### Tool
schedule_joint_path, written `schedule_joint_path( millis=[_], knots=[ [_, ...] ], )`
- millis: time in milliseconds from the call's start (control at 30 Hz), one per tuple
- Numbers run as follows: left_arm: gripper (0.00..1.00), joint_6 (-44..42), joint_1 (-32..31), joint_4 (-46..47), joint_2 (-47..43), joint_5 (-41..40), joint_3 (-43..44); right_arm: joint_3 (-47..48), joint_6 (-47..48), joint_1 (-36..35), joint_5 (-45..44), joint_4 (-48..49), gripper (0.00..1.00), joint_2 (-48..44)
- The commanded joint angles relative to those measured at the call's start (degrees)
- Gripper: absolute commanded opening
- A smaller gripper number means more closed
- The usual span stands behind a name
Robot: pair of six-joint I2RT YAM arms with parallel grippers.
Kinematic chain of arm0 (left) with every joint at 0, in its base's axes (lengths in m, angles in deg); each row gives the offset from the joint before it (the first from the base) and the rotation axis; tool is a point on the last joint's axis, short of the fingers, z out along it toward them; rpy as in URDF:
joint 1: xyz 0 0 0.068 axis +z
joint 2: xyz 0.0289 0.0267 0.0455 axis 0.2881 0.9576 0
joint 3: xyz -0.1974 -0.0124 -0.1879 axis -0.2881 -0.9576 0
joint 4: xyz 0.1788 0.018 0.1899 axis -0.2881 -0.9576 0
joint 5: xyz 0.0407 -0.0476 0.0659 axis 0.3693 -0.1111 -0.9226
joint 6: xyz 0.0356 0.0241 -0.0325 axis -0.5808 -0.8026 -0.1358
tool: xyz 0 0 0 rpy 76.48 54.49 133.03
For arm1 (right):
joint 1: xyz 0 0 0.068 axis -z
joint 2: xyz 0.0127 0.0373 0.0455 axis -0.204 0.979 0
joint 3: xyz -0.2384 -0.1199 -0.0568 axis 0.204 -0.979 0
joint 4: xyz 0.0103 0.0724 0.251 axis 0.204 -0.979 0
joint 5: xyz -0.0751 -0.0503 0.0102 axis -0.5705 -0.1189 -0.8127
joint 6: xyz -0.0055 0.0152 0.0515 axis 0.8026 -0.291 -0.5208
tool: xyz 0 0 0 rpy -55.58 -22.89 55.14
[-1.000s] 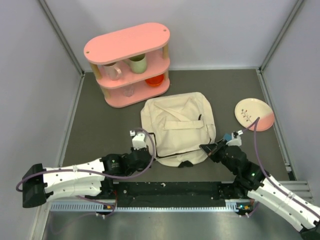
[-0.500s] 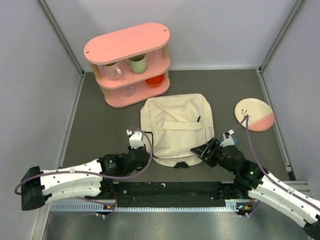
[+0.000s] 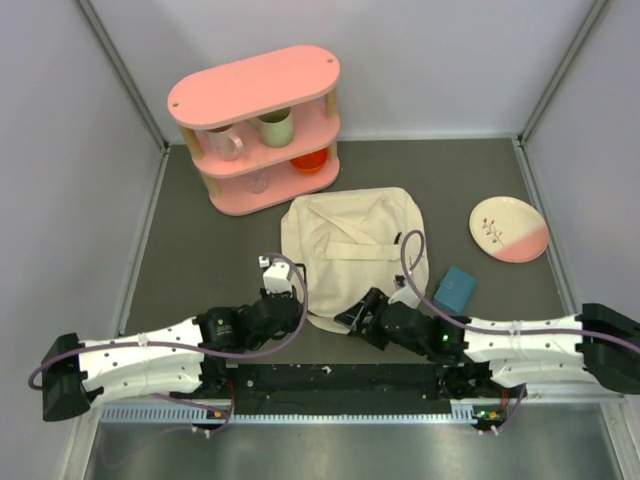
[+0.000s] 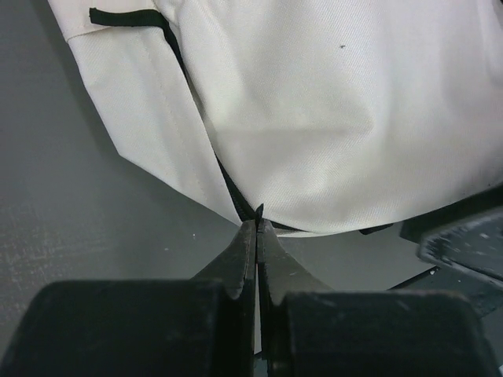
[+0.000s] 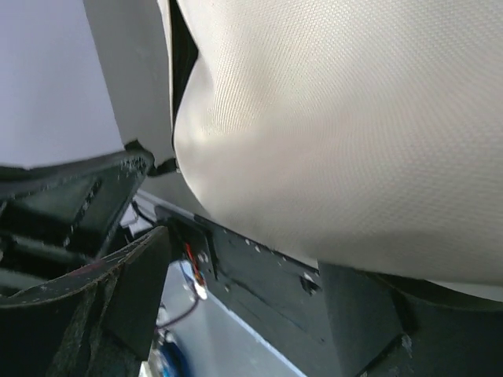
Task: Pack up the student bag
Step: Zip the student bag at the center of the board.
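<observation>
The cream student bag (image 3: 355, 245) lies flat in the middle of the table. My left gripper (image 3: 300, 310) sits at its near-left corner. In the left wrist view the left gripper (image 4: 258, 224) is shut, pinching a small black tab on the student bag's (image 4: 314, 110) dark zipper line. My right gripper (image 3: 354, 318) lies low at the bag's near edge with its jaws open. In the right wrist view the bag's fabric (image 5: 354, 118) bulges just above the open right gripper (image 5: 244, 290), nothing between its fingers. A small blue box (image 3: 455, 289) rests on the table right of the bag.
A pink two-tier shelf (image 3: 258, 125) with mugs and a red bowl stands at the back left. A white and pink plate (image 3: 510, 228) lies at the right. Grey walls close in on both sides. The black base rail (image 3: 340, 385) runs along the near edge.
My right gripper opened and let go of the bag's edge; the blue box still lies right of the bag. The right arm swung left to the bag's near edge. The left gripper stayed shut.
</observation>
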Motion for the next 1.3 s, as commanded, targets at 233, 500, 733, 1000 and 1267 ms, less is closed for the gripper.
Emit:
schedule_joint_path(
  millis=[233,500,733,1000,1267],
  knots=[
    [0.0,-4.4,0.1,5.0,-2.2,-1.4,0.2,4.6,-18.7,-1.7,-13.0,24.3,0.53,19.0],
    [0.0,-5.1,2.1,6.1,1.0,-6.0,0.0,1.4,-16.6,-1.6,-11.1,20.5,0.0,15.8],
    [0.0,-3.4,18.1,4.7,7.7,-1.8,0.1,-8.4,-18.7,-3.0,-11.0,19.7,0.0,9.4],
    [0.0,-13.2,24.2,23.0,17.4,5.8,1.9,-7.9,-11.5,-3.0,-8.6,16.9,0.0,5.5],
    [0.0,-15.4,30.7,21.5,30.8,3.5,10.5,-8.1,-8.3,-4.1,-6.1,17.0,0.0,5.2]
  ],
)
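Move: The zip's black end tab lies about 12 cm straight ahead of the left hand and 3 cm lower; the shut fingers already hold the zip pull at the bag's near-left corner. For the open right hand, the stretch of near-left bag edge to grip is some 4 cm ahead, 4 cm left and 1 cm down. The bag's pocket flap sits about 17 cm ahead and 20 cm right of the left hand. The right hand slides about 5 cm forward-left over the bag's near edge, shuts on the cloth and, keeping that pinch, eases some 4 cm back to the right. Meanwhile the left hand, still gripping the zip pull, rises a little, then draws it about 11 cm forward and downward along the bag's left side to the end tab, turning roughly 10 degrees counter-clockwise. ##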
